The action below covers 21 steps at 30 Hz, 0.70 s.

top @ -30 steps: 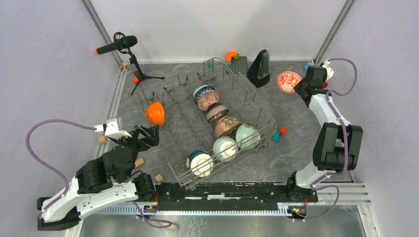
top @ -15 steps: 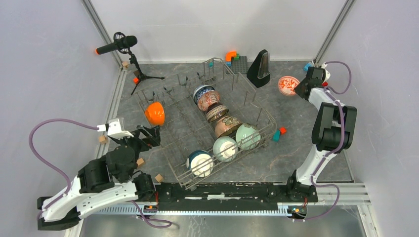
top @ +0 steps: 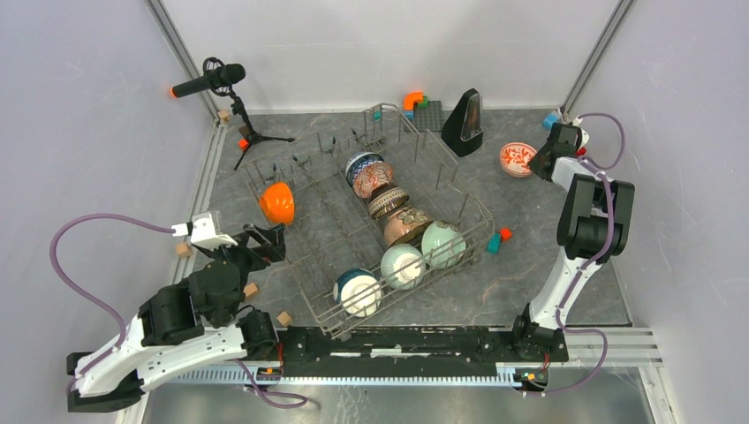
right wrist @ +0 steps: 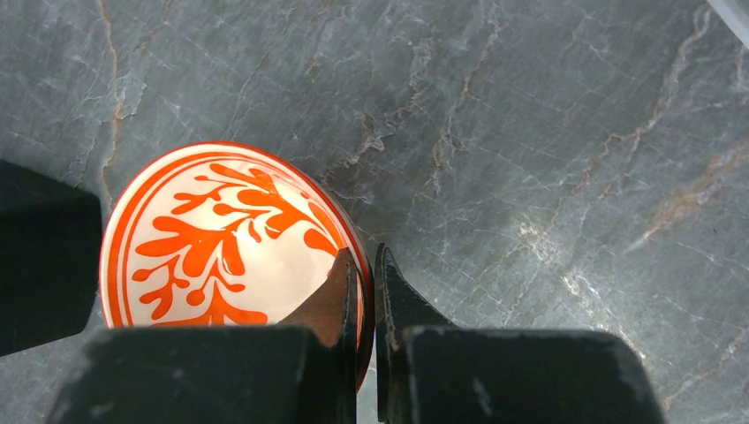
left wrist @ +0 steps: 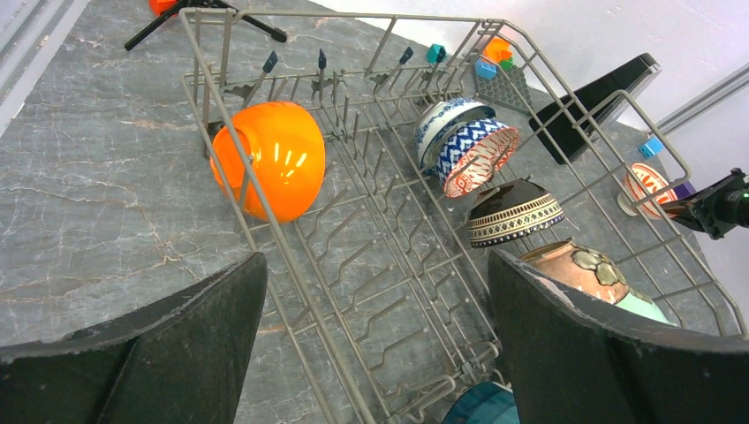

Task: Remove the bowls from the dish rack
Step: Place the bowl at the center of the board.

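Observation:
The grey wire dish rack (top: pixel 322 230) fills the middle of the table. Several bowls stand in it: an orange one (top: pixel 276 203) at its left side, then blue-white (top: pixel 362 163), red-lattice (top: pixel 373 179), striped (top: pixel 387 201), tan (top: pixel 406 225), mint (top: pixel 442 244), white (top: pixel 403 265) and teal (top: pixel 358 291). My right gripper (right wrist: pixel 364 256) is shut on the rim of the red-floral bowl (right wrist: pixel 221 238), low over the table at the far right (top: pixel 517 159). My left gripper (left wrist: pixel 375 274) hangs open over the rack's near left corner, holding nothing.
A microphone on a tripod (top: pixel 212 79) stands at the back left. A black wedge (top: pixel 464 122) and a grey pegboard with blocks (top: pixel 422 108) sit behind the rack. Red and teal blocks (top: pixel 500 238) lie right of it, wooden blocks (top: pixel 250 290) near the left arm.
The right arm has folded back and lowered the red-floral bowl toward the table, levelling it. The left arm has stayed put.

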Motion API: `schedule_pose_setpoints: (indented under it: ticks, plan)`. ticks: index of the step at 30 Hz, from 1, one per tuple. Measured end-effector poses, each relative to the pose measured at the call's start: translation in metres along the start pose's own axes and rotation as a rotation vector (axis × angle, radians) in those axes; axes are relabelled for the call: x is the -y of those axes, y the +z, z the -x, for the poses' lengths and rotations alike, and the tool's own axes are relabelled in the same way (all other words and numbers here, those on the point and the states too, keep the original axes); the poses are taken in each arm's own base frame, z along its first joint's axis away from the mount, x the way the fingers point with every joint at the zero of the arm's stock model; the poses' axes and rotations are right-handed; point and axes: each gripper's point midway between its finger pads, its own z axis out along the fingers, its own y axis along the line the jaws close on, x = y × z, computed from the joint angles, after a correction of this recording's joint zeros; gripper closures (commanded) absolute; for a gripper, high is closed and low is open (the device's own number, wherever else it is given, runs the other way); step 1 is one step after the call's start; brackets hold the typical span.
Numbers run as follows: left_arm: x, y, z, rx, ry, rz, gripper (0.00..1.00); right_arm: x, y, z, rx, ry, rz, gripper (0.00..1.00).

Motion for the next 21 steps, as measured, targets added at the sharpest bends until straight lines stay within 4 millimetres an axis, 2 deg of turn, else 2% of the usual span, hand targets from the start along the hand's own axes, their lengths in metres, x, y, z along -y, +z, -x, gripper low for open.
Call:
schedule_pose_setpoints:
  ticks: [5, 7, 9, 11, 13, 18, 21]
  plan:
    - [0.000, 0.000, 0.000, 0.001, 0.001, 0.002, 0.00, -0.002, 0.003, 0.004, 0.012, -0.023, 0.012, 1.00]
    - [0.000, 0.000, 0.000, 0.001, 0.002, 0.002, 0.00, -0.003, 0.003, 0.005, 0.016, -0.030, 0.017, 0.89]
    - [0.000, 0.000, 0.000, 0.001, 0.002, 0.002, 0.00, -0.004, 0.003, 0.006, 0.019, -0.037, 0.022, 0.71]
    - [0.000, 0.000, 0.000, 0.001, 0.002, 0.002, 0.00, -0.006, 0.003, 0.009, 0.030, -0.042, 0.031, 0.57]
    - [0.000, 0.000, 0.000, 0.001, 0.003, 0.002, 0.00, -0.008, 0.004, 0.012, 0.042, -0.045, 0.041, 0.48]
    - [-0.001, 0.000, 0.000, 0.001, 0.013, 0.002, 0.00, -0.012, 0.004, 0.017, 0.058, -0.046, 0.059, 0.33]
    - [-0.001, 0.000, 0.000, 0.001, 0.020, 0.002, 0.00, -0.013, 0.002, 0.018, 0.062, -0.044, 0.063, 0.29]
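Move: My right hand's shut fingers still pinch the right-hand rim of the orange-and-white bowl; its middle lies about 5 cm to my left, 1 cm ahead and 2 cm down. The black stand is some 21 cm left and 7 cm ahead, the blue block 16 cm ahead and 9 cm right, and the purple-red block 5 cm ahead and 15 cm right, both low on the table. From my left hand the bowl is roughly 33 cm ahead, 62 cm right and 25 cm down. With the bowl down on the table, I let go of its rim: my right hand first eases forward, then my fingers spread to about two-thirds open, one over the bowl's inside and the other outside it. As they part I keep drifting forward and begin to rise, about 1.5 cm each way in all, with the wrist tipping up only some 5 degrees. ##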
